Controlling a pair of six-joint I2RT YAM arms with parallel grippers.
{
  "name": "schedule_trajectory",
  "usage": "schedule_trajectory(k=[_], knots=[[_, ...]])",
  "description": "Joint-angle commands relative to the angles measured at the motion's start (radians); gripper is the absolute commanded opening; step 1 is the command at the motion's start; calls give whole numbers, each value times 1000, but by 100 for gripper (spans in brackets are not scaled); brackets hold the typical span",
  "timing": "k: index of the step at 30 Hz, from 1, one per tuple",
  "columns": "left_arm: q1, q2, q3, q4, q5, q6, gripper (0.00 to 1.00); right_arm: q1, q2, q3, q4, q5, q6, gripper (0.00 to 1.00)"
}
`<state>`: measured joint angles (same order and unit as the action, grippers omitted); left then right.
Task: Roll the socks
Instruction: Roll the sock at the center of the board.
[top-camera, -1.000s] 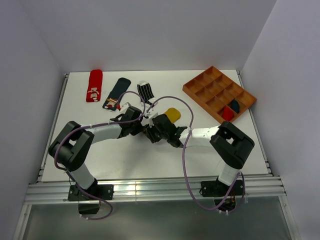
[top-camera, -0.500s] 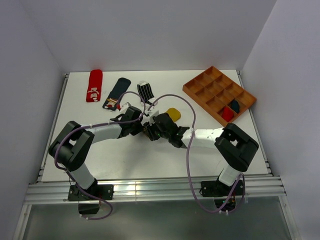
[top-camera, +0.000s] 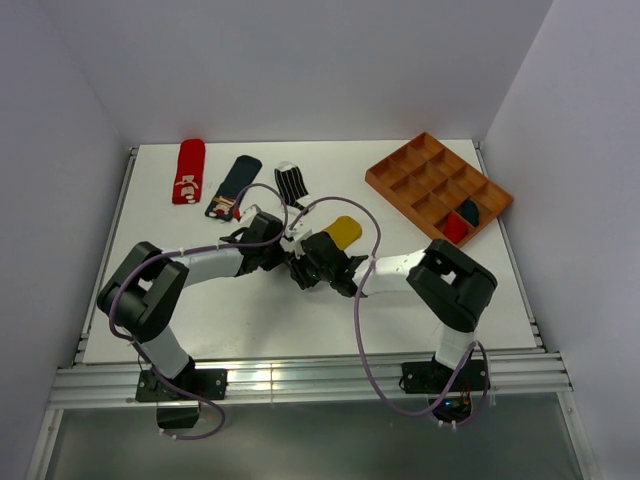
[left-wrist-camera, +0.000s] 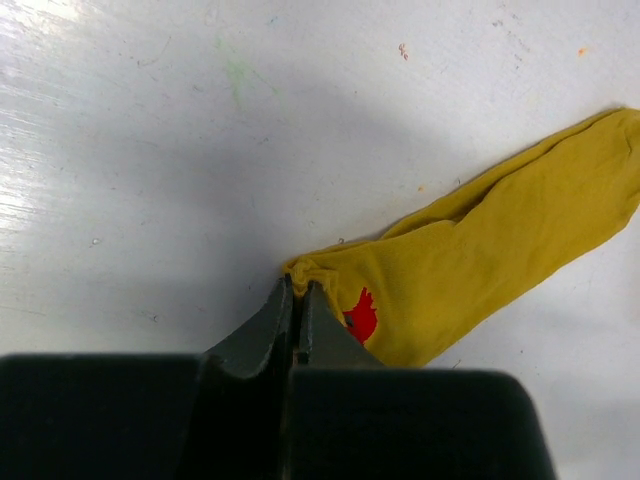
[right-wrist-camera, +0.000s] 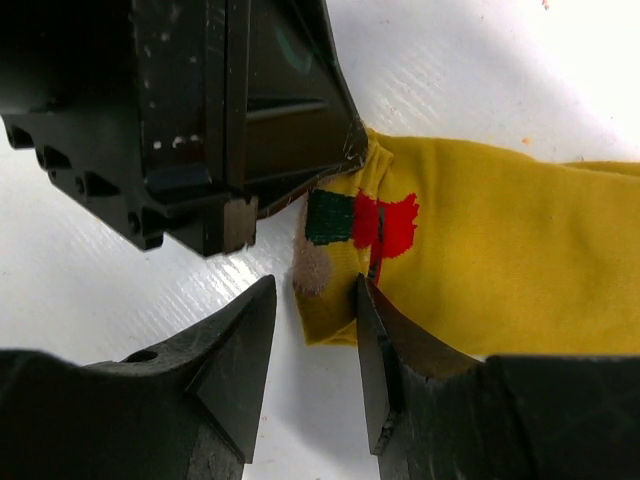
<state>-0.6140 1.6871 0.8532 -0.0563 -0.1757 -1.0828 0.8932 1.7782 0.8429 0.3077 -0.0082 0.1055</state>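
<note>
The mustard yellow sock (top-camera: 345, 229) lies flat mid-table, with a red and green mark (right-wrist-camera: 362, 219) near its cuff. My left gripper (left-wrist-camera: 298, 284) is shut on the cuff's corner, pinching a small bunch of fabric. My right gripper (right-wrist-camera: 314, 297) sits beside it, open. The sock's lower corner (right-wrist-camera: 330, 315) lies between the right jaws, close against the right finger (right-wrist-camera: 375, 345) and clear of the left one. In the top view both grippers meet just left of the sock, the left gripper (top-camera: 283, 247) and the right gripper (top-camera: 303, 268).
A red sock (top-camera: 187, 171), a navy sock with a patch (top-camera: 232, 187) and a black-and-white striped sock (top-camera: 291, 182) lie along the back left. A wooden compartment tray (top-camera: 400, 170) at the back right holds a red sock (top-camera: 455, 228) and a navy sock (top-camera: 468, 211).
The right arm's elbow has swung left and its gripper has edged closer to the left gripper at the sock's cuff. The left arm has held still.
</note>
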Motion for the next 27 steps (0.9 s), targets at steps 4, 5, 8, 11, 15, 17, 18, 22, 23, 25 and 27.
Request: schedule_trajectory(k=[4, 5, 8, 11, 15, 17, 18, 22, 23, 25, 27], knots=[[-3, 17, -26, -23, -18, 0, 0, 9, 50, 30, -31, 34, 3, 43], [-3, 19, -26, -20, -19, 0, 0, 9, 52, 30, -35, 43, 5, 42], [-3, 28, -26, -10, -7, -9, 1, 9, 62, 41, -53, 69, 8, 32], [-3, 22, -39, 10, 5, -22, 8, 9, 86, 56, -82, 77, 26, 3], [-1, -32, -78, 33, -21, -66, 25, -13, 76, 73, -151, 39, 98, 0], [0, -81, -114, 47, -42, -100, 30, -45, 57, 70, -170, 13, 143, 0], [-1, -96, -124, 47, -48, -111, 37, -56, 49, 59, -173, -24, 157, 0], [-1, -162, -175, 122, -41, -160, 43, -118, 39, 61, -197, -143, 217, 0], [-1, -168, -189, 145, -38, -178, 44, -149, 47, 61, -203, -174, 247, 0], [0, -184, -201, 170, -27, -184, 44, -187, 55, 47, -182, -306, 286, 0], [0, -187, -201, 187, -13, -168, 47, -237, 50, -2, -101, -389, 319, 0]])
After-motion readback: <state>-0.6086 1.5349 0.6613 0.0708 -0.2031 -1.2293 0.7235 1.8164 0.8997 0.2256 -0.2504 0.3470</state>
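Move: My left hand is shut on the far-left corner of the yellow sock's rolled end; the middle of that roll lies about 2 cm back and 1 cm to its right. From my open right hand the roll's middle is some 3 cm ahead, straight in line and barely lower. The sock's free end lies about 14 cm ahead and 12 cm to the right of this hand; the striped sock is roughly 25 cm ahead. I ease my right hand forward and shut its fingers on the near end of the yellow roll, then carry it to the right, about 2 cm each way in all, while that wrist rolls some 20 degrees clockwise as seen from behind the hand. As the right fingers shut, my left fingers open to about half, and after creeping slightly forward the left hand backs off some 2 cm back and to the left, rising 1 cm. ##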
